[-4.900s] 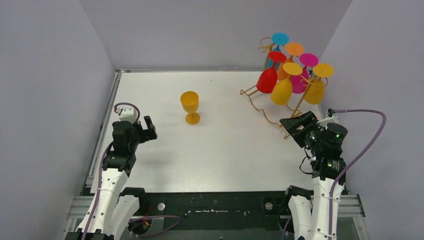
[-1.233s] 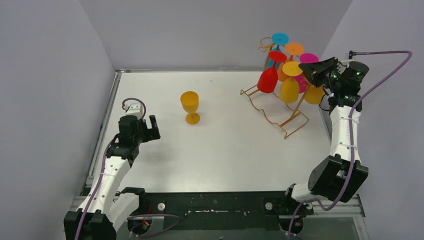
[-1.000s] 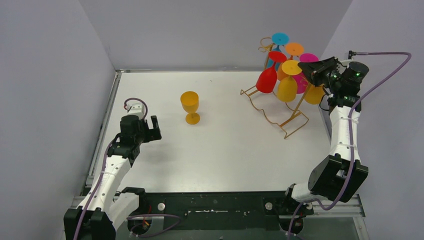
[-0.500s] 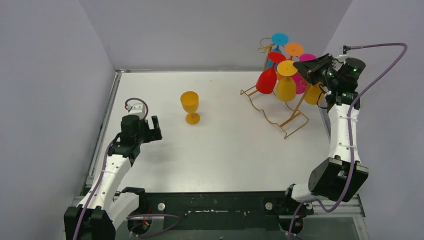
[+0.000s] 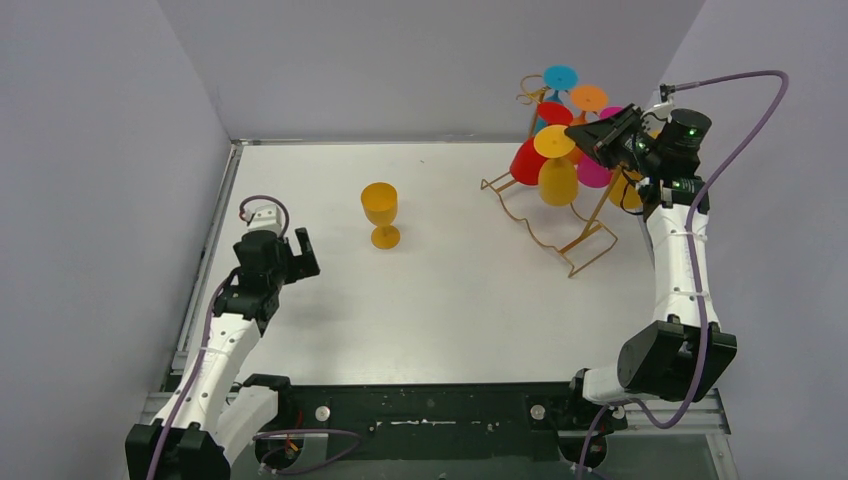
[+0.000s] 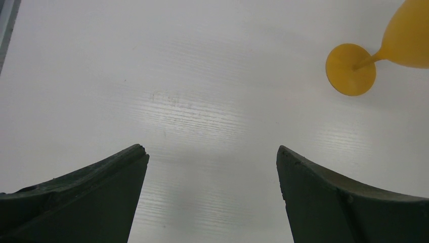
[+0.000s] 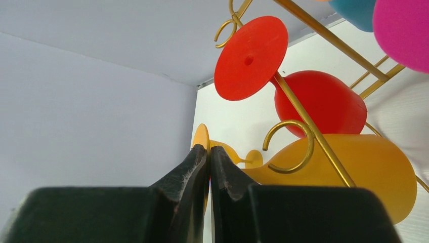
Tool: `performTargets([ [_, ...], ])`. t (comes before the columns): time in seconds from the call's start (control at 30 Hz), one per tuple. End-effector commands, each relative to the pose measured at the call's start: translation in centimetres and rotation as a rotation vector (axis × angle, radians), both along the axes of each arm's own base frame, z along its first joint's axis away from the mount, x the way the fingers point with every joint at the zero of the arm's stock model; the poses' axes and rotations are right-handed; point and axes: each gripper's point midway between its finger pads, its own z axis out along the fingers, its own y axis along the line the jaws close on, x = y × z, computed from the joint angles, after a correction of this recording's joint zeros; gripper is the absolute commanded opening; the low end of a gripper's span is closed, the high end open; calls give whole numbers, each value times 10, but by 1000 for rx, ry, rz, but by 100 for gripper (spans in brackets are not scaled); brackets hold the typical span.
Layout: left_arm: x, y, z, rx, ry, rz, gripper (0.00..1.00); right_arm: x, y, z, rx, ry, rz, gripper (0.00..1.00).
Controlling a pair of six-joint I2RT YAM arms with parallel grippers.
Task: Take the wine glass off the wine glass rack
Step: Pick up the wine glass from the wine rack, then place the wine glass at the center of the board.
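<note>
The gold wire wine glass rack (image 5: 596,214) stands at the table's far right with coloured glasses hanging upside down. My right gripper (image 5: 588,136) is up at its near arm, shut on the thin foot of a yellow wine glass (image 5: 557,180). In the right wrist view the fingertips of the right gripper (image 7: 209,150) pinch the foot's edge, and the yellow wine glass's bowl (image 7: 354,169) lies to the right, beside a gold hook (image 7: 289,147). My left gripper (image 5: 298,252) hovers open over the left of the table, and the left gripper (image 6: 210,152) holds nothing.
A yellow-orange goblet (image 5: 380,214) stands upright mid-table, its foot (image 6: 350,69) ahead and right of the left fingers. Red (image 5: 528,160), blue (image 5: 560,77), orange (image 5: 588,98), pink (image 5: 596,172) and another yellow glass (image 5: 628,190) hang on the rack. Grey walls stand close on both sides.
My right gripper has moved left with the yellow glass held by its foot, drawing the glass left along the rack arm. The left arm has barely shifted.
</note>
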Motion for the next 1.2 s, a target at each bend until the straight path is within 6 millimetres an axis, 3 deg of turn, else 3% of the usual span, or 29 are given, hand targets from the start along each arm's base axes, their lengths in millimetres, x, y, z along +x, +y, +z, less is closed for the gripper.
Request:
performTargets([
  [0.0, 10, 18, 41, 11, -115, 129, 97, -20, 8, 43, -69, -133, 21, 0],
  [0.07, 9, 21, 46, 22, -133, 134, 97, -25, 11, 46, -85, -154, 41, 0],
  [0.27, 4, 0, 56, -90, -153, 65, 97, -38, 34, 52, -119, -198, 149, 0],
  [0.43, 2, -50, 68, -314, -180, -115, 97, -51, 66, 47, -185, -221, 245, 0],
  [0.6, -2, -99, 103, -537, -252, -328, 97, -65, 109, 38, -296, -259, 323, 0],
  [0.73, -8, -126, 129, -666, -292, -440, 94, -78, 142, 26, -315, -288, 424, 0],
  [0.87, -36, -177, 141, -870, -305, -579, 94, -97, 181, 9, -315, -346, 518, 0],
  [1.03, -62, -215, 161, -873, -367, -752, 93, -116, 217, -18, -307, -356, 606, 0],
  [1.17, -67, -229, 163, -881, -336, -806, 93, -138, 244, -29, -258, -409, 711, 0],
])
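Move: The right gripper already pinches the base of the upside-down wine glass, whose middle hangs about 3 cm left and 8 cm below. The left gripper, where it is headed, is some 52 cm left, 12 cm back and 25 cm lower; the red glass is 6 cm ahead, 6 cm left and 8 cm below. From the left hand, the held glass is roughly 12 cm ahead, 49 cm right and 17 cm higher; the standing glass is 5 cm ahead, 20 cm right, 6 cm lower. Keep the right fingers shut on the glass's base and carry it away from the rack, about 22 cm left and well back, sinking late, while turning the wrist counter-clockwise. Bring the open left gripper right by a similar distance to meet it, rising and drawing back, its left side rolling down and its fingers swinging clockwise; don't touch the glass yet. ##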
